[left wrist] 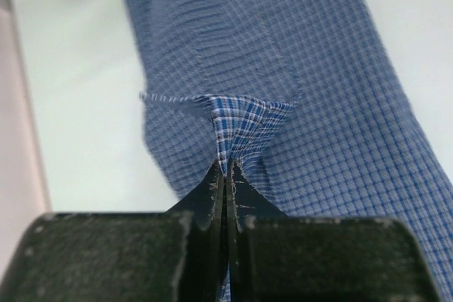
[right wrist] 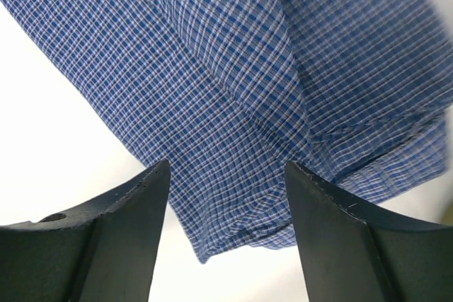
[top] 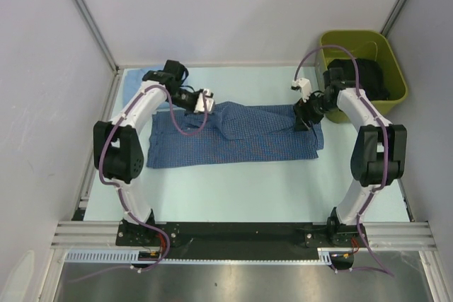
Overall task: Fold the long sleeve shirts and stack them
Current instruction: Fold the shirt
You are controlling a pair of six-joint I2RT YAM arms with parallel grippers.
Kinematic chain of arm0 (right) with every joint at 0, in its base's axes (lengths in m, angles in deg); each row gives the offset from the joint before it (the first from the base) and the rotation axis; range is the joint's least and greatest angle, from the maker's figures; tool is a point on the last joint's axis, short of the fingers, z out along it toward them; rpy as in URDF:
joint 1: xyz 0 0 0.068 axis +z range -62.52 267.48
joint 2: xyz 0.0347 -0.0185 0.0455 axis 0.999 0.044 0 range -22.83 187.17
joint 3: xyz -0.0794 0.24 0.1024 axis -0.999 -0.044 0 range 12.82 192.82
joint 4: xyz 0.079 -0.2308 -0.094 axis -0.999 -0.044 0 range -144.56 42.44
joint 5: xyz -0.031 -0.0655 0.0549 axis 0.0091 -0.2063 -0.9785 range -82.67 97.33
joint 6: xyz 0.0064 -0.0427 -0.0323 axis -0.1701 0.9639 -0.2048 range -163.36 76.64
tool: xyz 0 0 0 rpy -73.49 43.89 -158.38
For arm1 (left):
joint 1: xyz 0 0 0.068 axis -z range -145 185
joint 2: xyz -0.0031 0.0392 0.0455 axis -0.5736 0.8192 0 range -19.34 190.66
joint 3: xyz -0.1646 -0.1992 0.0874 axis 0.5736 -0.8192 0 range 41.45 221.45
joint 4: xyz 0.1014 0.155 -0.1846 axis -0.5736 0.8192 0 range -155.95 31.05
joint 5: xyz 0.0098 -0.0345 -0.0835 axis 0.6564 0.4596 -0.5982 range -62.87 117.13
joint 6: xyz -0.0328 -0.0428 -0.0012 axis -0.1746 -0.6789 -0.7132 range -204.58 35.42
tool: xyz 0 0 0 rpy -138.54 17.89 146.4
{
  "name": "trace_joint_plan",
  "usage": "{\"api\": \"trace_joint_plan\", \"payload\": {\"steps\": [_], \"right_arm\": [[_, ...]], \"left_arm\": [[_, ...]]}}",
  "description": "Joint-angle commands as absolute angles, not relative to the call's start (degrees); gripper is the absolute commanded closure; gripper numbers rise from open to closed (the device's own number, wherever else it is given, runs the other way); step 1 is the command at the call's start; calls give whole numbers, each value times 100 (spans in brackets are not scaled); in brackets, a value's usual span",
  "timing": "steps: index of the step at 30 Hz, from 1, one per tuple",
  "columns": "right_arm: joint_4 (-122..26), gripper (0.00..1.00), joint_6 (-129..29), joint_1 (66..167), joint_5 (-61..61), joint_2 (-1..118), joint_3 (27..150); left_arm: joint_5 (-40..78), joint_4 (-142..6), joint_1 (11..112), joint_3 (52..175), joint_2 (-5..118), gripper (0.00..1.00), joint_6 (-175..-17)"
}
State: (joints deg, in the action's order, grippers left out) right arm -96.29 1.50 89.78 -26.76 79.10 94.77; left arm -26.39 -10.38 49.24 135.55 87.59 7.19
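Observation:
The medium blue checked long sleeve shirt (top: 233, 143) lies spread across the middle of the table. At the shirt's back edge, my left gripper (top: 209, 102) is shut on a pinch of the cloth. In the left wrist view the checked shirt (left wrist: 318, 104) rises in a small peak into the closed left gripper (left wrist: 226, 164). My right gripper (top: 304, 122) hangs over the shirt's right end. In the right wrist view the right gripper (right wrist: 226, 164) is open, with a corner of the checked shirt (right wrist: 212, 68) between and beyond its two fingers. A bit of pale blue cloth (top: 144, 74), perhaps the other shirt, shows at the back left, mostly hidden by the left arm.
A green bin (top: 393, 79) with something dark inside stands at the back right, close behind the right arm. Grey walls close in the table on the left, back and right. Bare table (top: 233, 189) lies between the shirt and the arm bases.

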Motion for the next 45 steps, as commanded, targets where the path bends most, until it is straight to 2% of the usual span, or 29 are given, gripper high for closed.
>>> {"api": "trace_joint_plan", "payload": {"steps": [1,8,17,21,24,25,27,28,30,32,33,36,40,44,45], "right_arm": [[-9915,29,-364,8932,-2792,8105,9737],[-9889,31,-373,8932,-2423,8211,9684],[-9722,44,-267,8923,-1966,8202,9447],[-9669,47,-171,8888,-1817,8176,9236],[-9573,56,-161,8880,-1658,8158,9131],[-9538,63,-196,8871,-1641,8167,9113],[-9485,69,-267,8871,-1614,8228,9113],[-9441,74,-345,8862,-1605,8281,9121],[-9432,78,-425,8862,-1588,8403,9165],[-9380,84,-504,8862,-1579,8457,9174],[-9353,85,-539,8871,-1570,8501,9174],[-9362,86,-610,8862,-1526,8554,9209],[-9590,85,-522,8853,-1412,8423,9244],[-9564,81,-583,8853,-1272,8132,9271],[-9503,80,-705,8862,-1228,8088,9280]], "left_arm": [[-2649,58,4722,13435,8595,100,2247],[-3202,470,4353,13619,8534,100,1861],[-3887,630,4124,13419,8130,100,1193],[-3608,647,4028,13005,7971,100,1568],[-3274,568,3905,12767,8050,100,1938],[-3203,559,3878,12750,8102,100,2009],[-2966,437,3834,12723,8260,98,2237],[-2878,332,3825,12671,8304,94,2265],[-2598,-80,3808,12600,8427,82,2213],[-2334,-379,3738,12477,8506,76,2186],[-2271,-433,3702,12442,8524,68,2151],[-2087,-364,3527,12293,8437,62,2229],[-1981,-469,3062,11880,8094,59,2178],[-1893,-1117,2981,11634,7787,55,863],[-1910,-1189,2990,11503,7734,51,719]]}}
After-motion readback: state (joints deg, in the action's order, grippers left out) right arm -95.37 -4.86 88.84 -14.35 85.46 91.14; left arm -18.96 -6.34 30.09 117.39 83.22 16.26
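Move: The left hand still pinches the sleeve's cuff, some 13 cm above the table. The spot for the cuff, on the body's left part, lies about 8 cm to its left, 6 cm back and 12 cm down; the folded light-blue shirt is roughly 20 cm left and 15 cm ahead. The open right hand has the ruck by the shirt's right end about 4 cm right, 2 cm back and 7 cm below, and the green bin some 24 cm right and 18 cm ahead. Leftward and down goes the left hand, at first closed on the cuff and drawing the sleeve out along the body; after about 7 cm it opens nearly halfway, lets go, and carries on left and down, some 14 cm left in all. The right hand sinks about 7 cm, easing some 4 cm right, and closes most of the way on the ruck near the shirt's right end. ##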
